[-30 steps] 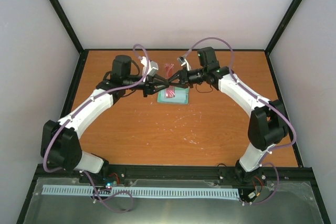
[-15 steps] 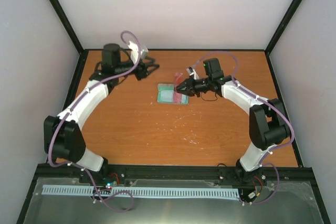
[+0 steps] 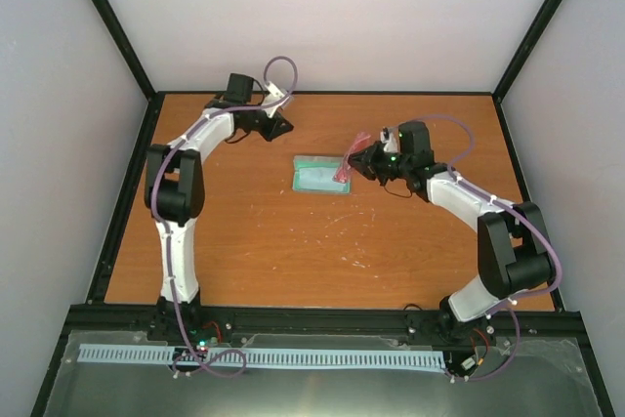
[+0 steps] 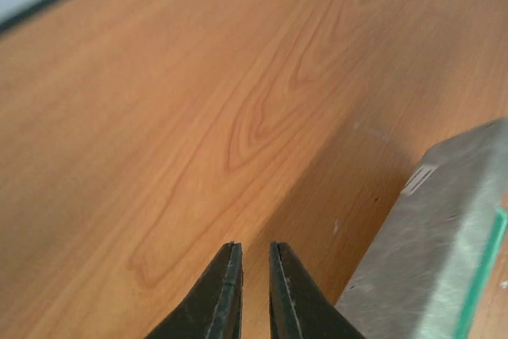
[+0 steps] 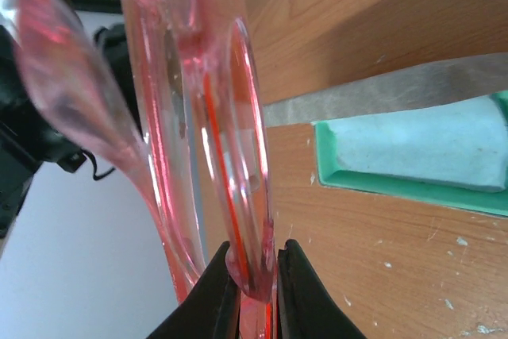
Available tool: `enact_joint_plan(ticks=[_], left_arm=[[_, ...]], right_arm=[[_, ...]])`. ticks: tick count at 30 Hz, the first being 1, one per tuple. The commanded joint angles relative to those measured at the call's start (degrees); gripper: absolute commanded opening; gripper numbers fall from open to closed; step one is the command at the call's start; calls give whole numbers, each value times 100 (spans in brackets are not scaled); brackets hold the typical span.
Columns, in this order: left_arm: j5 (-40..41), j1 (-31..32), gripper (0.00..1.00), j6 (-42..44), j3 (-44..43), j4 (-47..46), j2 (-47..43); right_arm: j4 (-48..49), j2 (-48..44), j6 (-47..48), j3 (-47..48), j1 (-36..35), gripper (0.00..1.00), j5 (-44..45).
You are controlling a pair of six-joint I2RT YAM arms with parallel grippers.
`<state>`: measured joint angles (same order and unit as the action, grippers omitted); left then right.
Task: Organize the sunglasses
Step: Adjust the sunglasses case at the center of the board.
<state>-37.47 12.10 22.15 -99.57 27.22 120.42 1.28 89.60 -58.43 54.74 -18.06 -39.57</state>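
The sunglasses, a red-orange translucent pair, stand upright with my right gripper shut on their lower rim. In the top view this gripper holds the sunglasses over the right edge of the open grey case. The case's teal-green lining holds a pale blue cloth. My left gripper sits just left of the middle, towards the back of the table, away from the case. In its wrist view the left gripper has its jaws almost together with nothing between them, and the grey case lies to their right.
The orange-brown wooden table is ringed by a black frame and pale walls. The left arm stretches along the table's left side. The right arm curves in from the right.
The left arm has pulled back from the case, slightly to the left, and its jaws have closed down. The right gripper has drifted slightly right with the sunglasses still in it.
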Motion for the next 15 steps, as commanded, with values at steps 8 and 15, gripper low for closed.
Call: enact_joint_plan(ticks=[8, 15], left_arm=[[-105, -6, 15, 137, -979, 1051, 1004], [-207, 190, 15, 83, -742, 1121, 1088]], right_arm=[[216, -311, -768, -388, 5, 3, 970], [-399, -249, -778, -302, 44, 3, 1454]])
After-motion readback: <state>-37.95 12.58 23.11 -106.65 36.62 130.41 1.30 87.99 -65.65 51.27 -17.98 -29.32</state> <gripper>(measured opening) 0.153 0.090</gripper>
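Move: Back and to the right of the left hand, the sunglasses case lies open on the table, its middle about 9 cm back, 9 cm to the right and some 13 cm below. Its raised grey lid is 5 cm back, 9 cm right and about 11 cm down; the pale cloth in its tray is 11 cm back and 9 cm right, 13 cm down. From the right hand, which already holds the sunglasses, the case is about 5 cm ahead, 7 cm left and 15 cm below. Sinking almost straight down by about 6 cm beyond the case's far side, the left hand nears the level of the raised lid, quick at first and then easing, its nearly shut fingers tipping some 10 degrees steeper without visibly touching anything. Meanwhile the right hand keeps its grip on the sunglasses and eases right and down, turning clockwise. ##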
